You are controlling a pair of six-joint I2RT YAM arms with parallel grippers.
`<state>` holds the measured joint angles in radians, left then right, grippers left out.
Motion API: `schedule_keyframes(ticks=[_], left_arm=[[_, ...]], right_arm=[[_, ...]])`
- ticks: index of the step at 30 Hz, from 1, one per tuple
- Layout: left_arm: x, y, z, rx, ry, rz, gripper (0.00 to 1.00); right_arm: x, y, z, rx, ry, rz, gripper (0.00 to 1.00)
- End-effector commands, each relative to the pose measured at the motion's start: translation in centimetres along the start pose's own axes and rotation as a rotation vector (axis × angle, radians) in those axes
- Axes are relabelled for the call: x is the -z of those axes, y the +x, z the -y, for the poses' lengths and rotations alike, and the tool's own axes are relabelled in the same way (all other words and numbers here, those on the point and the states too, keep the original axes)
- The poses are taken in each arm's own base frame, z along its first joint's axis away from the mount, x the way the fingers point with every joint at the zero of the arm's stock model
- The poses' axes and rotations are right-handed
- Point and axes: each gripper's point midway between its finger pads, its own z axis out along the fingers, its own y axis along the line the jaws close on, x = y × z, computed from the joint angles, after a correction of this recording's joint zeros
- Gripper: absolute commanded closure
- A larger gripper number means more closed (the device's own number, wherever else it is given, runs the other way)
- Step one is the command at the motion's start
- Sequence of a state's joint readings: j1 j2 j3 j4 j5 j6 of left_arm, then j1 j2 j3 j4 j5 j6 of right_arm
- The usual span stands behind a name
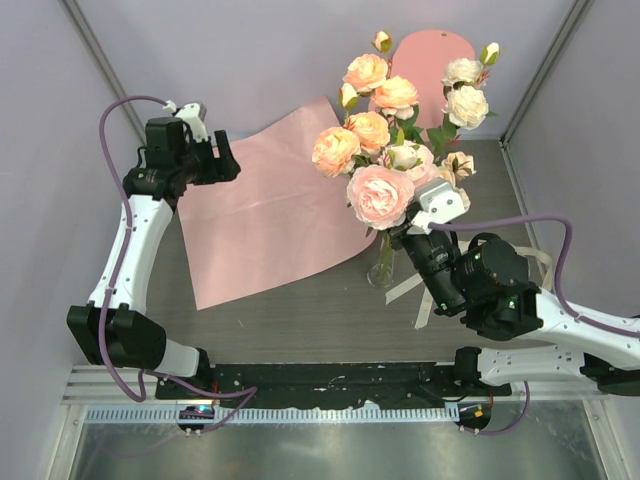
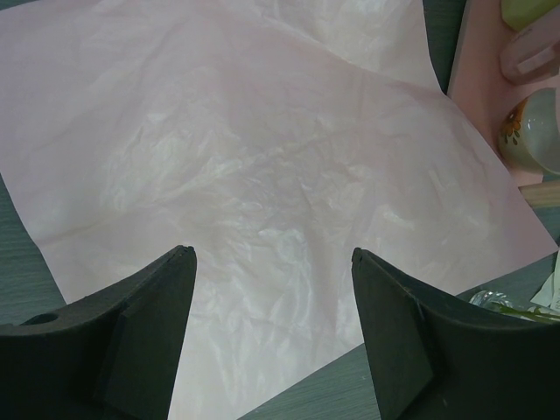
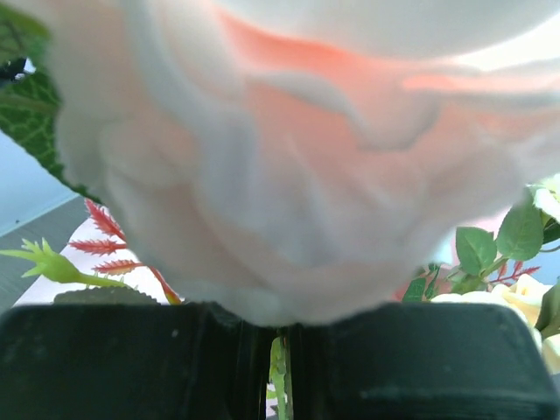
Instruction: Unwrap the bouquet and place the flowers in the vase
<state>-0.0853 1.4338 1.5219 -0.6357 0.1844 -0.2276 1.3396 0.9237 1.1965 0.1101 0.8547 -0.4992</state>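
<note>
The flowers (image 1: 380, 150), pink, peach and cream roses on green stems, stand upright with their stems in the small clear vase (image 1: 381, 270). My right gripper (image 1: 400, 236) is shut on the stems high up, just below a large rose. In the right wrist view a green stem (image 3: 280, 359) shows in the narrow gap of that gripper (image 3: 280, 337), and a large pale rose (image 3: 297, 157) fills the view above. The pink wrapping paper (image 1: 270, 210) lies flat and unfolded. My left gripper (image 1: 228, 158) hovers open over the paper's far left corner, with only paper (image 2: 262, 175) under it (image 2: 273, 254).
A pink shelf (image 1: 430, 55) stands at the back behind the roses; the left wrist view shows its edge (image 2: 477, 96) with a cup (image 2: 534, 131). Cream ribbon (image 1: 418, 290) lies on the table beside the vase. Grey walls close in both sides.
</note>
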Motion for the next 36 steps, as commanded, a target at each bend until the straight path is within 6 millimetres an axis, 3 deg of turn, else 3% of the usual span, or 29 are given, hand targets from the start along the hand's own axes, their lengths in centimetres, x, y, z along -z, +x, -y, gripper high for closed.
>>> schedule_keyframes(ticks=[1,10,17,23,31,36], left_arm=[[1.5,-3.0,1.4,-0.033,0.042,0.099,0.25],[1.6,-3.0,1.5,-0.032,0.047,0.098,0.25],[1.6,-3.0,1.5,-0.034,0.050,0.099,0.25],[1.6,-3.1,1.6,-0.032,0.052,0.100,0.25],[1.5,-2.9,1.8,-0.032,0.061,0.092,0.25],[1.5,-2.9,2.0,-0.036,0.065,0.091,0.25]], right_arm=[[0.2,-3.0,2.4,-0.073,0.073,0.093,0.99],[0.1,-3.1,2.6,-0.061,0.084,0.101,0.99],[0.1,-0.9,2.1,-0.024,0.104,0.060,0.99],[0.9,0.8,2.5,-0.105,0.131,0.055,0.99],[1.9,2.6,5.1,-0.272,0.329,0.031,0.99],[2.0,3.7,6.1,-0.286,0.417,-0.005,0.99]])
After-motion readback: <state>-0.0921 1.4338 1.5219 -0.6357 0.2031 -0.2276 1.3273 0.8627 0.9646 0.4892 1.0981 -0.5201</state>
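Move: My right hand still pinches the pink rose's stem just under its bloom. The vase's middle lies about 7 cm ahead, 7 cm to the right and some 37 cm below; the peach roses standing in it are roughly 12 cm ahead and 4 cm left, at about hand height. The ribbon's near ends lie 17 cm right, 2 cm ahead and 48 cm down. From my left hand the vase is some 39 cm right, 14 cm back and 18 cm below. With the pink rose kept in my nearly shut right fingers, I first lift it about 2 cm, then sink some 5 cm while carrying it to the right, over towards the vase's side of the bunch, ending about 4 cm right of where I began. On the way down my wrist swings roughly 15 degrees clockwise and rolls its left side up; the fingers don't open. ##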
